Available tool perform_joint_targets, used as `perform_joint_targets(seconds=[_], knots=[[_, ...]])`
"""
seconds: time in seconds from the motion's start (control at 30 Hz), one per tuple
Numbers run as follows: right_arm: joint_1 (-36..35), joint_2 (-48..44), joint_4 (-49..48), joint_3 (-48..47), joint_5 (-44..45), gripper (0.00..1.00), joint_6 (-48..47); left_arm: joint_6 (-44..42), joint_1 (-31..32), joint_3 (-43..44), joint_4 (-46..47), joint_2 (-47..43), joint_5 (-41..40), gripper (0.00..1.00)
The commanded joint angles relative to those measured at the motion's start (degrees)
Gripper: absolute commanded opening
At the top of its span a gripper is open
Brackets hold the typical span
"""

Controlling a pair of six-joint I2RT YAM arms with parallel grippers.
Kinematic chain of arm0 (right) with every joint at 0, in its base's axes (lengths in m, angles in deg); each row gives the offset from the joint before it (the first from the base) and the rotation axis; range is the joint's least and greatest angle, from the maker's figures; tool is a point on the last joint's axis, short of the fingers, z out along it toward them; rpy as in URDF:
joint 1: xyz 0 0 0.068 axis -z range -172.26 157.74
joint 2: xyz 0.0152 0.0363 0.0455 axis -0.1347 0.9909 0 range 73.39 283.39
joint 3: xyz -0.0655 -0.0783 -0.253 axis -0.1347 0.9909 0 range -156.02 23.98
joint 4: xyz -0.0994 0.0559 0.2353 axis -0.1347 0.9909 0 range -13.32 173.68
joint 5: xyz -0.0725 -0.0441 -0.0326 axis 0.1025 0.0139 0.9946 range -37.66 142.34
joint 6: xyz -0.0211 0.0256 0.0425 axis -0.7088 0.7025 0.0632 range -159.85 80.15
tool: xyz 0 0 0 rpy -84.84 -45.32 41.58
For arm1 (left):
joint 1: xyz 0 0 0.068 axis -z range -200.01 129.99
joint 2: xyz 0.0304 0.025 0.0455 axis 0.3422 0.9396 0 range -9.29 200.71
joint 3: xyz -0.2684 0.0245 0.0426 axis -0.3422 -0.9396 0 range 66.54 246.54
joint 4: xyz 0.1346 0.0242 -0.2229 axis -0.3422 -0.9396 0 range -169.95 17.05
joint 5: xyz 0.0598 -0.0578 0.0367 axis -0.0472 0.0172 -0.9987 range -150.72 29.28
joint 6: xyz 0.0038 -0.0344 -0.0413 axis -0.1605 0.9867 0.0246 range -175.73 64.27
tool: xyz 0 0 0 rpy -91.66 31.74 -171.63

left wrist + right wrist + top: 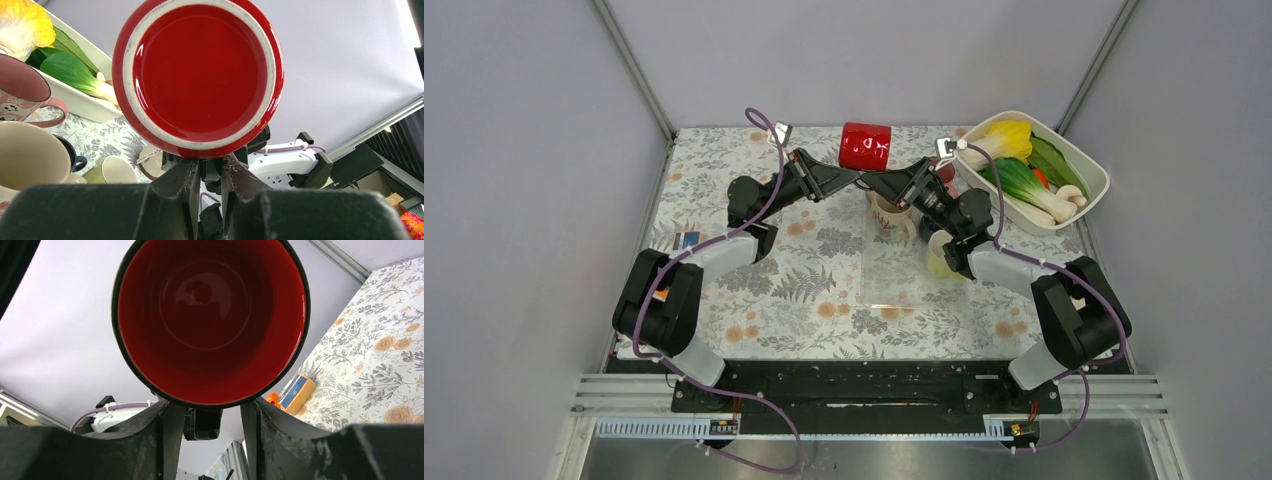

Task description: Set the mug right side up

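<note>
The red mug [865,146] hangs in the air on its side above the far middle of the table. In the left wrist view its flat base [197,75] faces the camera, and in the right wrist view I look straight into its open mouth [210,320]. My left gripper [211,162] comes in from the left below it [852,180] and is shut on the dark handle under the mug. My right gripper [207,407] reaches in from the right [874,184]. Its fingers stand apart on either side of that handle, with a gap on both sides.
A white bin [1092,170] of vegetables sits at the back right. Several mugs stand beneath the arms: a cream one [892,215], a yellow-green one [939,255] and a pink one [20,90]. A small orange and blue box [686,240] lies at the left.
</note>
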Motion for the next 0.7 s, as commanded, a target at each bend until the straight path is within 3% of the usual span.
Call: perform_joint_targets(seconds=[0.0,0.5,0.67], knots=[[0.2,-0.8,-3.1,-1.1,1.7,0.5,0.8,-1.9,0.8,-0.1,8.4,-1.2,0.0,0.0],[2.5,-2.0,-4.3,-1.3,2.5,0.35,3.6,-3.7,1.7,-0.8,7.8,-1.4,0.9,0.0],[3.4,-2.5,-4.5,-1.5,3.1,0.25,4.8,-4.6,3.2,-0.6,7.8,-0.7,2.0,0.0]])
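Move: Out in front of the left hand, which still grips its handle, the red mug has its middle about 5 cm ahead, 2 cm right and 3 cm up. From the open right fingers the mug's middle lies about 5 cm ahead, 1 cm left and 3 cm up. Some 25 cm below the right hand stand the patterned mug, 11 cm ahead and 5 cm right, and the blue mug, 9 cm ahead and 13 cm right. Closing around the red mug's handle beside the left gripper, the right fingers narrow from about half open to a bit over a quarter, while that hand stays nearly in place, easing back to its right by less than 1 cm. The left hand holds almost still and keeps its hold on the handle; firm contact by the right fingers can't be seen. ##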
